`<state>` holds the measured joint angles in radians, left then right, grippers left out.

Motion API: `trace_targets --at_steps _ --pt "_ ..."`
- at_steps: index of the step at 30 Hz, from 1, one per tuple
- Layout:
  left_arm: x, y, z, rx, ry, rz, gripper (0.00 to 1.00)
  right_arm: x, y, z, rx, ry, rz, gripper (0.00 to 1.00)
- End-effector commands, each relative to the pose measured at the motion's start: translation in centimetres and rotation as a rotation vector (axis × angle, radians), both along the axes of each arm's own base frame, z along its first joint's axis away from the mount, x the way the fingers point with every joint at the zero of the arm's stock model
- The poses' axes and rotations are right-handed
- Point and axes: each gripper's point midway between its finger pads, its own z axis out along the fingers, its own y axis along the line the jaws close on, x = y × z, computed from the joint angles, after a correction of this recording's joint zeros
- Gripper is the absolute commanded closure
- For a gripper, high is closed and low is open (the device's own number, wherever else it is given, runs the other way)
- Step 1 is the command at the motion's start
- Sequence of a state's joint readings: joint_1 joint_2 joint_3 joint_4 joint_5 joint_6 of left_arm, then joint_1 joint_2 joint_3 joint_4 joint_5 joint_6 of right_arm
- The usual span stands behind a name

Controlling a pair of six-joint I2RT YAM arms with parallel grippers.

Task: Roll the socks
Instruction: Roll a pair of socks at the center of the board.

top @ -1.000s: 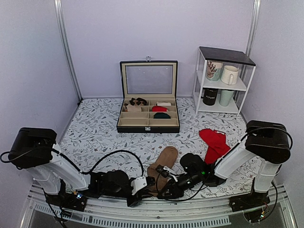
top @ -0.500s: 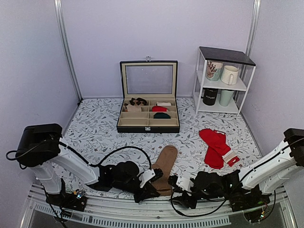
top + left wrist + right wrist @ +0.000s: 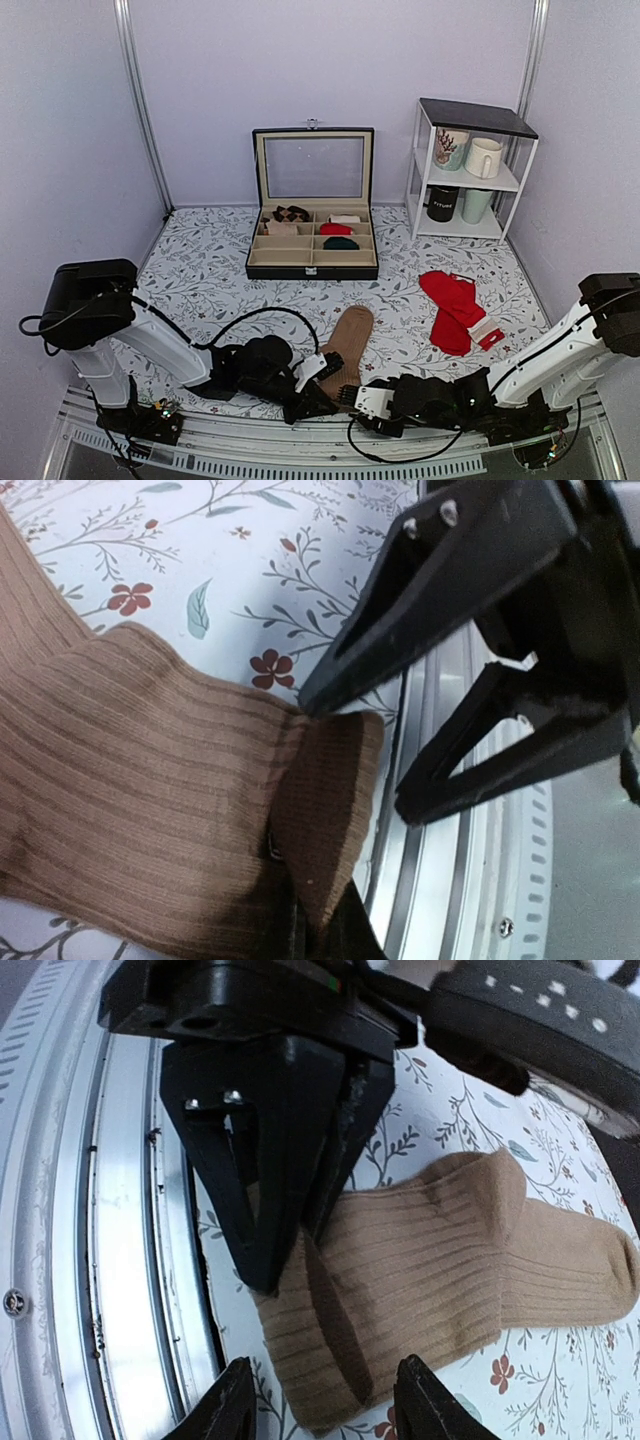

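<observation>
The tan ribbed socks [image 3: 347,338] lie flat and long near the table's front edge, toe end pointing to the back. My left gripper [image 3: 316,398] is shut on a corner of the cuff end [image 3: 325,780], which is pulled up into a fold. The same socks [image 3: 450,1260] fill the right wrist view, with the left gripper's black fingers [image 3: 265,1160] pinching the cuff corner. My right gripper [image 3: 325,1405] stands open just short of the cuff, its two fingertips apart on either side of the sock edge and holding nothing. It sits low at the front edge [image 3: 352,397].
A black compartment box [image 3: 312,262] with its lid up holds small rolls at the back centre. Red socks with a white tag [image 3: 455,308] lie to the right. A white shelf with mugs [image 3: 470,170] stands at the back right. A metal rail [image 3: 300,465] runs along the near edge.
The right arm has dropped low along the front edge and its jaws have opened. The left gripper has shifted a little right, still pinching the cuff.
</observation>
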<state>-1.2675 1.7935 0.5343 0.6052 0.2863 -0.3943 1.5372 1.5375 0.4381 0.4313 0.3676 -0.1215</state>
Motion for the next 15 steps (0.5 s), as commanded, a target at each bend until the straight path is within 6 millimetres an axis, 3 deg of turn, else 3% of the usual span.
trace_targets --at_steps 1,6,15 --pt "-1.6 7.3 -8.2 0.369 0.108 0.027 1.0 -1.0 1.8 -0.2 -0.002 0.0 0.074 0.52" --pt "-1.7 7.4 -8.2 0.366 0.114 0.026 1.0 -1.0 1.9 -1.9 -0.035 0.029 0.05 0.57" --pt "-1.3 7.2 -7.8 0.353 0.091 0.036 1.0 -0.7 0.2 -4.0 -0.077 0.135 -0.047 0.91"
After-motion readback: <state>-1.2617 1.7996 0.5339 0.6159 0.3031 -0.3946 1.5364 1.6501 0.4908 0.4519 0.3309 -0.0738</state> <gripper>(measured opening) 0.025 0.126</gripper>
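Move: The free right end of the brown socks' rolled cuff lies about 2 cm left of the open right fingers and 2 cm below, level with them front to back. From the right hand, the unrolled sock body is centred some 11 cm ahead and 1 cm left, 3 cm down; the red socks lie about 18 cm ahead and 22 cm right, equally low. The left hand already pinches the cuff, whose free end lies roughly 4 cm to its right, level in depth and height. The right hand sinks about 2 cm, easing left, and closes on the cuff's free end; the left keeps its pinch. ##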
